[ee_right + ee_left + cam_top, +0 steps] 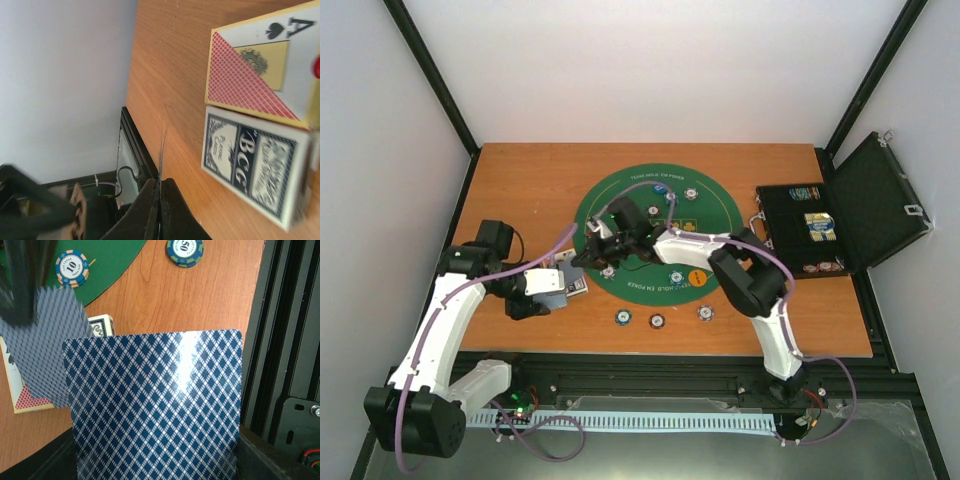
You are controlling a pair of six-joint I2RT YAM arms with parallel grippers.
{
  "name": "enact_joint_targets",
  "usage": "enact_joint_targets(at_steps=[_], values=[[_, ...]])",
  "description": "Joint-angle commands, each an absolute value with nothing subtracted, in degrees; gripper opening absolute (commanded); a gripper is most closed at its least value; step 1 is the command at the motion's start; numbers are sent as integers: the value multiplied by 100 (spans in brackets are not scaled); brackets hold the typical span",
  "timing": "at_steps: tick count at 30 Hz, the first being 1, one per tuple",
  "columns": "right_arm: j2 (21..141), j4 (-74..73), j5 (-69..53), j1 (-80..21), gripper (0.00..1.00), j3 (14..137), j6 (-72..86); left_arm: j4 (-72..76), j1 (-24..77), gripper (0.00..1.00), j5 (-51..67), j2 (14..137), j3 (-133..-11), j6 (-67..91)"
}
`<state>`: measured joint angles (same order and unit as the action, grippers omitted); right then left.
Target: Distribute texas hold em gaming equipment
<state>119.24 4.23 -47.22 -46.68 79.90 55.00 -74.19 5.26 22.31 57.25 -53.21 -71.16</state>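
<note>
My left gripper (550, 290) holds a stack of blue diamond-backed playing cards (155, 405) that fills the left wrist view and hides its fingers. My right gripper (592, 250) reaches left across the green mat (710, 235) and is shut on a single playing card, seen edge-on (161, 150) between its fingers (150, 200). That card (47, 340) hangs blurred just beside the stack. Poker chips lie on the mat (676, 278) and on the wood in front of it (658, 321). A "10" chip (72, 268) and a "50" chip (185, 250) show too.
Two card boxes lie on the wood under the grippers: a blue-white one (255, 167) and a red ace one (260, 75). An orange disc (696, 278) sits on the mat. The black case (820, 230) stands open at the right. The table's black frame rail (280, 340) runs close by.
</note>
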Motion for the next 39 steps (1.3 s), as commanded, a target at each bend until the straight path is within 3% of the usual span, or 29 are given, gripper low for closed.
enact_joint_targets(at_steps=[1, 3, 7, 10, 15, 27, 31, 39], values=[[12571, 558, -4636, -5005, 3, 8790, 5771, -7639, 546, 1, 2354, 5623, -5550, -7071], [12816, 397, -4601, -5150, 4, 9077, 5738, -7646, 545, 1, 2350, 5598, -5538, -7066], [12824, 53, -4339, -5158, 17, 9066, 5537, -7642, 545, 1, 2325, 5576, -5520, -7075], [12685, -390, -4171, -5101, 35, 9017, 5262, -7641, 546, 1, 2313, 5578, -5494, -7075], [12178, -902, -3763, -5035, 39, 8722, 4836, -7611, 546, 1, 2274, 5580, -5475, -7051], [9823, 1634, -3980, -5118, 72, 5773, 6012, -7509, 549, 1, 2355, 5677, -5483, -7005], [9755, 1794, -3953, -5393, 77, 5805, 6099, -7478, 546, 1, 2372, 5666, -5469, -6987], [10236, 1849, -4082, -5753, 78, 6376, 6150, -7522, 549, 1, 2363, 5644, -5490, -6987]])
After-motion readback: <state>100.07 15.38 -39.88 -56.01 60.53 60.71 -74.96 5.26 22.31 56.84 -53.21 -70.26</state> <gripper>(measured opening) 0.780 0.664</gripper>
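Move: The blue-backed cards shut in the right gripper are bound for the bare table beside the two card boxes, about 10 cm left of the right hand, 5 cm back and 9 cm below. The ace box lies some 5 cm left and level; the BCG box 3 cm left and 6 cm back, both 8 cm below. The deck in the left gripper is 6 cm left, 10 cm back, 2 cm higher. From the left hand, the spot is about 6 cm ahead, 3 cm left, 11 cm below. Carry the cards in the right gripper about 5 cm left and lower them past the card boxes, then open the fingers and let go. Still opening, back the hand off to the right, lift it about 10 cm while drawing it back towards the robot, and finish by easing left, wide open, towards the deck the left gripper keeps holding still. ##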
